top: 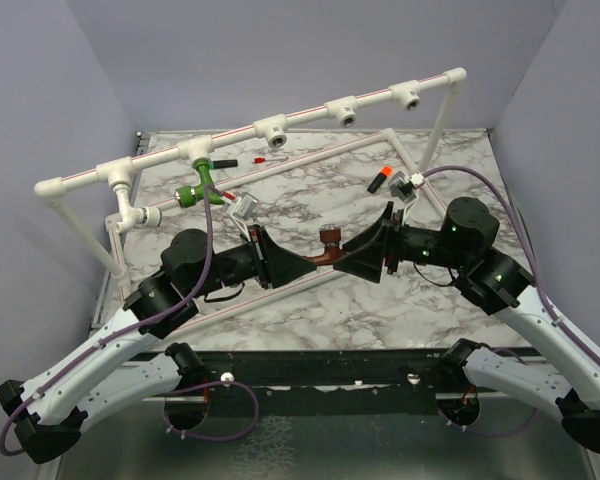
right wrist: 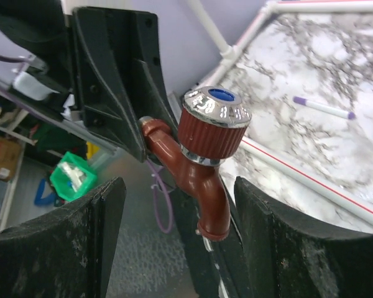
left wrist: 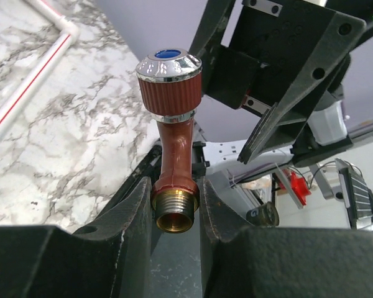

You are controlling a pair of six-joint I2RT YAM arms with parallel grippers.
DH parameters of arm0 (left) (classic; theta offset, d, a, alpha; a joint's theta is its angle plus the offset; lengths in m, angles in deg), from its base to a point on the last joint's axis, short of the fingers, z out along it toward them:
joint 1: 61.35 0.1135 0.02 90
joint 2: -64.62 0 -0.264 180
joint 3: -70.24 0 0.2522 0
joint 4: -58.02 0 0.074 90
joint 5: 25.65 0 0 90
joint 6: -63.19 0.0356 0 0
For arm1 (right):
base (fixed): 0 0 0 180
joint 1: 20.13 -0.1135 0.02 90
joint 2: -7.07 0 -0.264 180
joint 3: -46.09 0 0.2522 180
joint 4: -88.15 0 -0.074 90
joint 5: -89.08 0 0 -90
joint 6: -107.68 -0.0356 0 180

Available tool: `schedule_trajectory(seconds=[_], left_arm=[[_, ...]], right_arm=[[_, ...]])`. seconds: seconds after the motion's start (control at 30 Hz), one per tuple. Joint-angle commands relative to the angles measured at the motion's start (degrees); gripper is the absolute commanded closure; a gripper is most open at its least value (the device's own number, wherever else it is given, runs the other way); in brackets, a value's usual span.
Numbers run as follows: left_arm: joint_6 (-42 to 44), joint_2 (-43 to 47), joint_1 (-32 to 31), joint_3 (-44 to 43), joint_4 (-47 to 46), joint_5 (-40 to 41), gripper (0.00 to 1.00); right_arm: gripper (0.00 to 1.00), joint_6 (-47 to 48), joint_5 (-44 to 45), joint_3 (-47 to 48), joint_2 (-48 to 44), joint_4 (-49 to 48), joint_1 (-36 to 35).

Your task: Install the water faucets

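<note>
A dark reddish-brown water faucet [top: 328, 247] with a chrome-capped knob hangs above the marble table between my two grippers. My left gripper [top: 283, 264] is shut on its brass threaded end [left wrist: 175, 211], and the knob [left wrist: 169, 79] points away from the fingers. My right gripper [right wrist: 179, 202] is open, with a finger on each side of the spout [right wrist: 212, 205] and a gap on both sides. A green water faucet [top: 197, 189] sits at a tee of the white pipe frame [top: 310, 112] at the back left.
The pipe frame spans the back of the table, with several open tees [top: 347, 112] along its top rail. An orange-and-black cylinder [top: 384, 178] lies at the back right. My left gripper's wrist camera is near the green faucet. A purple-capped pen [right wrist: 323, 107] lies on the marble.
</note>
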Motion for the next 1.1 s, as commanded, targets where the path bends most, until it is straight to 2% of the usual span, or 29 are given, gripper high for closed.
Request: schedule_trajectory(seconds=[0.0,0.17,0.47,0.67,1.07], left_arm=[[0.63,1.87,0.35,1.31,-7.35,-4.92,1.0],[-0.32,2.88,0.33,2.6,-13.57,-6.87,1.0],[0.22,4.48,0.36,3.0,-18.51,-6.81,1.0],[0.38,4.15,0.3,3.07,-18.5,-6.92,1.0],[1.6,4.94,0.31,2.97,-15.28,-4.46,1.0]], right_arm=[[0.25,-6.07,-6.79,-1.03,-0.45,-9.45,-0.4],[0.27,-10.48,-9.1,-2.7,0.11,-16.3,-0.39],[0.33,-15.39,-11.41,-5.98,0.79,-23.67,-0.4],[0.38,-16.74,-11.97,-6.82,0.37,-26.2,-0.38],[0.49,-15.55,-10.71,-6.23,-1.41,-25.35,-0.39]])
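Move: The brown faucet is in the left gripper by its threaded end; its middle lies about 4 cm to the right of that hand, 2 cm ahead and 1 cm above. From the still-empty right hand the same middle is some 4 cm left, 1 cm ahead and 1 cm higher. The green faucet hangs roughly 16 cm ahead and 24 cm left of the left hand, near its height; the empty tee next along the rail is about 25 cm ahead, 8 cm left and 4 cm up. The brown faucet, kept in the left grip, is lifted about 6 cm and drawn back a little while that hand's fingers tip up some 10 degrees. The right hand rises alongside, some 4 cm, also easing back and slightly left, tips its fingers up and swings them counter-clockwise to face the spout squarely, then draws its wide-open fingers partly together around it without yet gripping. ##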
